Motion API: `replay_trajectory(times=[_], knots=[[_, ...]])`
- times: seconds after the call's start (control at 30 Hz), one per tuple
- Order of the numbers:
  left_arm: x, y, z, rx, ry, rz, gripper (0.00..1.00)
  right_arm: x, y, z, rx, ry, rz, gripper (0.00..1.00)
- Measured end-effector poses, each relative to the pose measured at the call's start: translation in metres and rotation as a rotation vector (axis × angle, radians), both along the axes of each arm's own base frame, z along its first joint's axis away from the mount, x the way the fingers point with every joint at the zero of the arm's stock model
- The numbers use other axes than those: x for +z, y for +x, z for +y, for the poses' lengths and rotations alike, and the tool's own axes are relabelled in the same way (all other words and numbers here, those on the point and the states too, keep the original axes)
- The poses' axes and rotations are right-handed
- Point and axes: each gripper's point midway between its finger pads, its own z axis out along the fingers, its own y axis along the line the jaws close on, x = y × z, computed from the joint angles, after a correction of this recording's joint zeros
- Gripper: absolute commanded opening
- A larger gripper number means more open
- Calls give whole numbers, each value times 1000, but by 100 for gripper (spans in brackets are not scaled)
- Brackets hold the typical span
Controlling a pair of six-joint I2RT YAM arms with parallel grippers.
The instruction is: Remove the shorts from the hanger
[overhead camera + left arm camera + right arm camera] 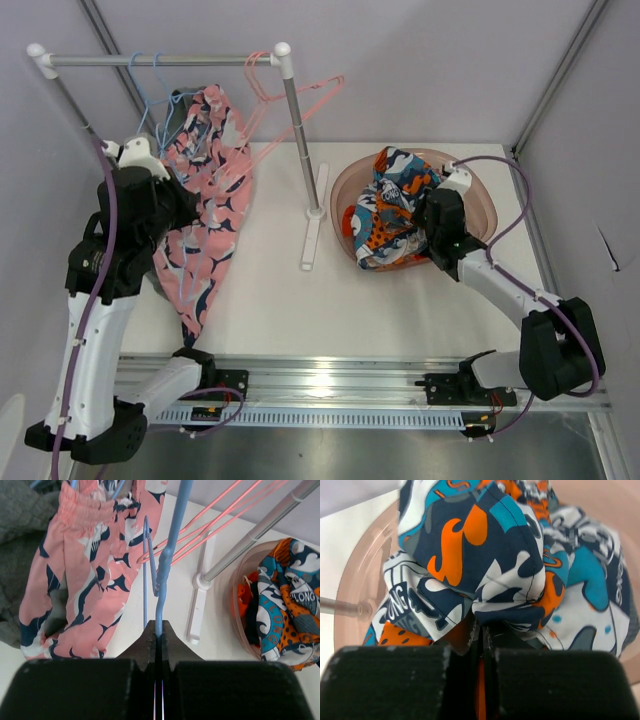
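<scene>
Pink shorts (205, 200) with dark blue shapes hang from a blue hanger (150, 95) on the rail at the back left. In the left wrist view the shorts (85, 580) hang to the left of the hanger's wire (165, 555). My left gripper (159, 630) is shut on that blue wire; seen from above, the gripper (165, 165) is beside the shorts' waistband. My right gripper (481, 625) is shut, its tips tucked under a fold of orange, blue and white shorts (485, 545). Whether that cloth is pinched does not show.
The patterned shorts lie heaped in a pink basin (470, 190) at the right. The rack's upright pole (300, 150) and foot (313, 235) stand mid-table. Empty pink hangers (300, 95) hang by the pole. A grey garment (20, 530) hangs behind the pink shorts.
</scene>
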Motion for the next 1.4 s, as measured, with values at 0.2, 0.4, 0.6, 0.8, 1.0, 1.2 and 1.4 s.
replay_trajectory(times=[0.2,0.4,0.6,0.8,1.0,1.2,1.4], knots=[[25,20,0,14,10,-35,0,-36,-21,-1,-41,100,85,88],[52,47,-3,25,23,-66,0,-43,-36,10,-4,117,126,100],[80,63,-8,20,9,-114,0,-33,-84,14,56,120,131,99],[85,57,-23,-60,-36,-116,0,-16,-124,25,146,131,101,99],[56,34,-46,-180,-118,-43,0,-11,-143,23,167,118,106,99],[10,-6,-49,-219,-151,52,0,-10,-153,17,163,105,115,99],[2,-33,-52,-267,-172,61,0,-11,-164,14,168,97,129,99]])
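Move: The right hand holds the teal-orange shorts over the basin, their bulk some 4 cm ahead, 3 cm left and 4 cm below it; the basin's middle is about 6 cm ahead, 1 cm left and 12 cm down. The left hand holds a blue hanger: the pink whale shorts hang roughly 9 cm ahead, 4 cm left and 8 cm lower, the swung-out pink hangers some 12 cm ahead, 10 cm right and 10 cm above it. The right hand sinks about 4 cm with the teal-orange shorts, opens wide to let go of them, then backs out of the basin some 14 cm towards its base with the fingers still wide. Meanwhile the left hand keeps its pinch on the blue hanger, lifts it up and forward, then swings right and comes back and down, turning about 15 degrees clockwise, to finish slightly behind and 5 cm right of where it began. ##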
